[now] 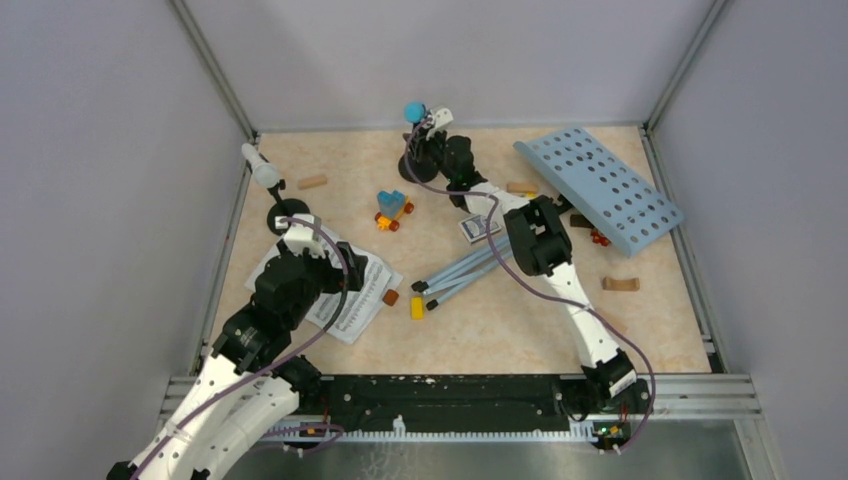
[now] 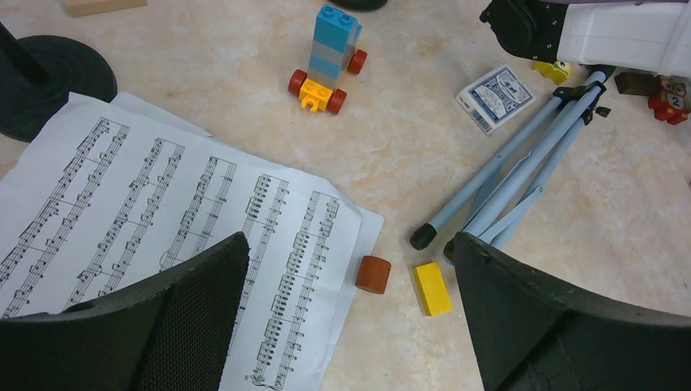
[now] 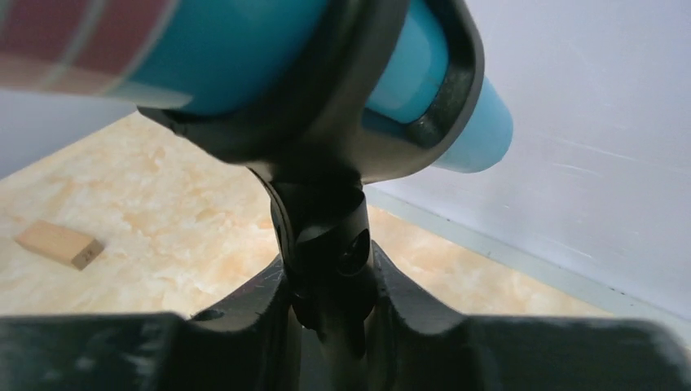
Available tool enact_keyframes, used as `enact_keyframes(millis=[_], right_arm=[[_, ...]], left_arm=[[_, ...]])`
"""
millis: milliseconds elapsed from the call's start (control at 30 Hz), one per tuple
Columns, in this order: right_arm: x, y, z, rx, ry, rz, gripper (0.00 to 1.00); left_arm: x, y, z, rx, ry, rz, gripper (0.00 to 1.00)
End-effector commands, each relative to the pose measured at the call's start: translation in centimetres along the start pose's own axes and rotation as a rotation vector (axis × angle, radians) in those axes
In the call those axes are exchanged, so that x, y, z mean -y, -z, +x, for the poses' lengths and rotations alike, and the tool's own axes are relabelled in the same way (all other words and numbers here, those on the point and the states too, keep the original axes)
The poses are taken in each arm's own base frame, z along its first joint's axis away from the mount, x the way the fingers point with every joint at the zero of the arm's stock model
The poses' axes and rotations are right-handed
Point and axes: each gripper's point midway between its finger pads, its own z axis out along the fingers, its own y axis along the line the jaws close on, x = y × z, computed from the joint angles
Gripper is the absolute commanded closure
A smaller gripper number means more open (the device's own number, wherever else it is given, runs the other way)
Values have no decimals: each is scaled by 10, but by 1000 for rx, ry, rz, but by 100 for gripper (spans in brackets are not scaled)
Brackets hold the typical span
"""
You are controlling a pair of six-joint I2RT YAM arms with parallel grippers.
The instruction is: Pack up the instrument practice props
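The blue microphone (image 1: 413, 111) (image 3: 244, 57) sits in the clip of a black holder (image 3: 326, 236) at the back of the table. My right gripper (image 1: 428, 148) (image 3: 330, 301) is shut on that holder's stem just under the clip. The white microphone (image 1: 262, 168) leans in the other holder, whose round base (image 1: 290, 215) (image 2: 61, 77) stands at the left. My left gripper (image 1: 292, 238) (image 2: 350, 244) hangs open above the sheet-music pages (image 1: 358, 298) (image 2: 187, 220), holding nothing. The light-blue music rack (image 1: 600, 185) lies at the right, its tripod legs (image 1: 465, 270) (image 2: 513, 171) folded towards the centre.
A blue-and-orange toy car (image 1: 392, 210) (image 2: 326, 57) and a card deck (image 1: 478, 228) (image 2: 495, 98) lie mid-table. A red cylinder (image 2: 373, 274) and a yellow block (image 2: 431, 287) lie beside the pages. Wooden blocks (image 1: 312, 182) (image 1: 620, 284) (image 3: 59, 243) are scattered. Grey walls enclose three sides.
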Motion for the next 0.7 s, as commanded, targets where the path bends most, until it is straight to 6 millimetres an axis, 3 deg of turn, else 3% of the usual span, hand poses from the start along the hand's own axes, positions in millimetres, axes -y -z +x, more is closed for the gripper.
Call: enact_keyframes(millis=[0, 100, 200, 333, 500, 633, 667], right_arm=[[-14, -4, -61, 147, 53, -88, 91], [-27, 2, -100, 205, 90, -148, 100], [-40, 13, -145, 249, 129, -197, 100], [-55, 46, -205, 306, 195, -235, 100], [-65, 109, -245, 315, 233, -237, 100], [-67, 174, -257, 296, 225, -190, 100], [-70, 197, -270, 306, 234, -172, 100]], left_arm=[[0, -3, -6, 29, 15, -7, 1], [0, -3, -6, 28, 15, -6, 1], [1, -3, -6, 29, 16, -3, 1], [5, -1, -7, 35, 19, 23, 1], [10, 1, -8, 43, 14, 52, 1], [7, -1, -7, 38, 11, 38, 1], [6, -2, -6, 34, 11, 32, 1]])
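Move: The blue microphone stands already pinched by its neck in the right hand, its middle about 3 cm below the hand point. Where it is to be set isn't clear yet. From that hand the card box lies roughly 19 cm back and 17 right, the toy car 15 back and 6 left, and the folded stand 25 back and 18 right, all some 10 to 13 cm below. The left hand has the microphone about 41 cm ahead, 13 to its right and 12 below. The blue microphone, still pinched by its neck, is drawn back by the right hand, haltingly at first and then fast, some 15 cm towards the card box. The path rises about 11 cm, nearly all in the second half, and bends right. The wrist turns roughly 10 degrees counter-clockwise as the fingers keep their hold. ##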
